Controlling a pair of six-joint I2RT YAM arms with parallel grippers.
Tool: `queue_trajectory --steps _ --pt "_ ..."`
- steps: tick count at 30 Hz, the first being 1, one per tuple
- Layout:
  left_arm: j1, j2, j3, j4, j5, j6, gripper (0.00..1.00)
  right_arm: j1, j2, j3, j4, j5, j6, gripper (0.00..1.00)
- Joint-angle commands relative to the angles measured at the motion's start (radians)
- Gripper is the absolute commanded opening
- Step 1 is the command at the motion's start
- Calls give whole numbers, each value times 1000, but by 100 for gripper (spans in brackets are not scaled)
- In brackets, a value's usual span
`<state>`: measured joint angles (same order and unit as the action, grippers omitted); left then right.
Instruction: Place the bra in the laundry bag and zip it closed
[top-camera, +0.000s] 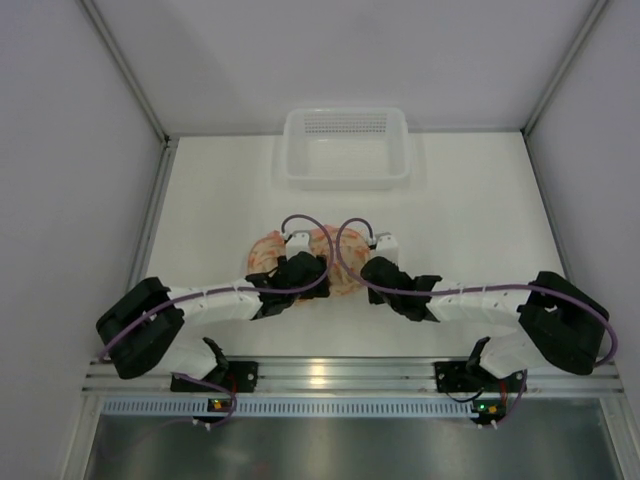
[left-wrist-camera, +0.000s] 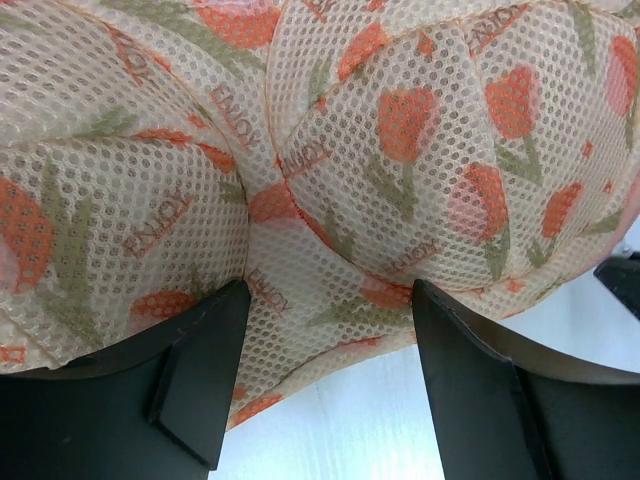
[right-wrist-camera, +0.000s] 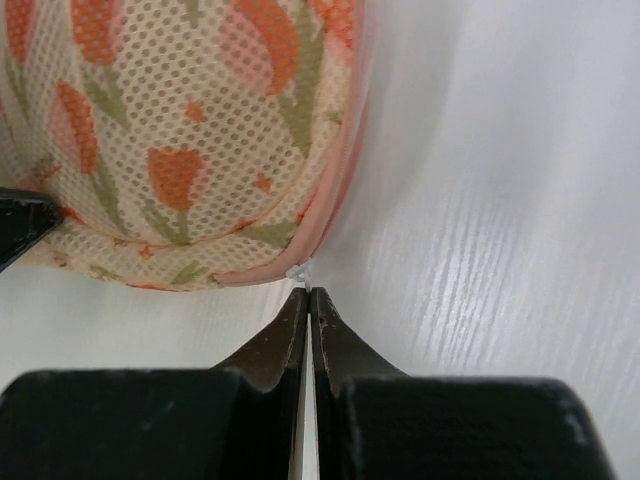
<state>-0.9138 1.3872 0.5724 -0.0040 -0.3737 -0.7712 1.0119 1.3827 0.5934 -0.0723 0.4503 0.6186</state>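
Note:
The laundry bag (top-camera: 338, 268) lies in the middle of the table, its two mesh domes printed with orange tulips. The left wrist view is filled by the bag (left-wrist-camera: 330, 150). My left gripper (left-wrist-camera: 330, 300) stands open at its near edge, one finger (left-wrist-camera: 205, 370) on each side of the dip between the domes. In the right wrist view the bag (right-wrist-camera: 190, 140) shows its pink trimmed rim. My right gripper (right-wrist-camera: 308, 292) is shut on the small white zipper pull (right-wrist-camera: 299, 271) at that rim. From above, the left gripper (top-camera: 290, 270) is midway along the bag and the right gripper (top-camera: 372, 268) is at its right edge. The bra is hidden.
A white slotted plastic basket (top-camera: 345, 147) stands at the back of the table, beyond the bag. Grey walls close in the left and right sides. The tip of the left gripper's finger (right-wrist-camera: 20, 225) shows at the left edge of the right wrist view.

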Motion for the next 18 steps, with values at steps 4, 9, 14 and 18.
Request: queue_trajectory --steps 4,9,14,18 --pt "59 -56 -86 -94 71 29 73 -76 -47 -24 -27 -1 -36 0" --pt "122 -122 -126 -94 119 35 75 -88 -42 -40 -18 -24 -54 0" --pt "156 -243 -77 -106 277 46 90 -79 4 -37 41 -114 -17 0" --pt "153 -332 -39 -106 335 -6 98 -38 50 -15 65 -157 47 0"
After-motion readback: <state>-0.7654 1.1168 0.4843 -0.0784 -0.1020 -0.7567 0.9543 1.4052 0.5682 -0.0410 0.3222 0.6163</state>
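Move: The laundry bag's middle lies about 5 cm ahead of the left hand and 3 cm to its left, roughly 1 cm lower, its near edge running between the spread left fingers. The zip pull is already pinched in the right fingertips at the bag's near right corner, some 11 cm right of the left hand and 1 cm nearer. From the right hand the bag's middle is about 7 cm ahead and 14 cm left, 1 cm lower. Draw the left gripper off the bag's near edge, first sliding about 2 cm left, away from the right gripper, then lifting some 3 cm while easing back and rolling its left side down about 10 degrees; spread its fingers fully as it rises. With the right, keep the zip pull pinched: edge about 1 cm right and forward, return, then sink 1.5 cm. ##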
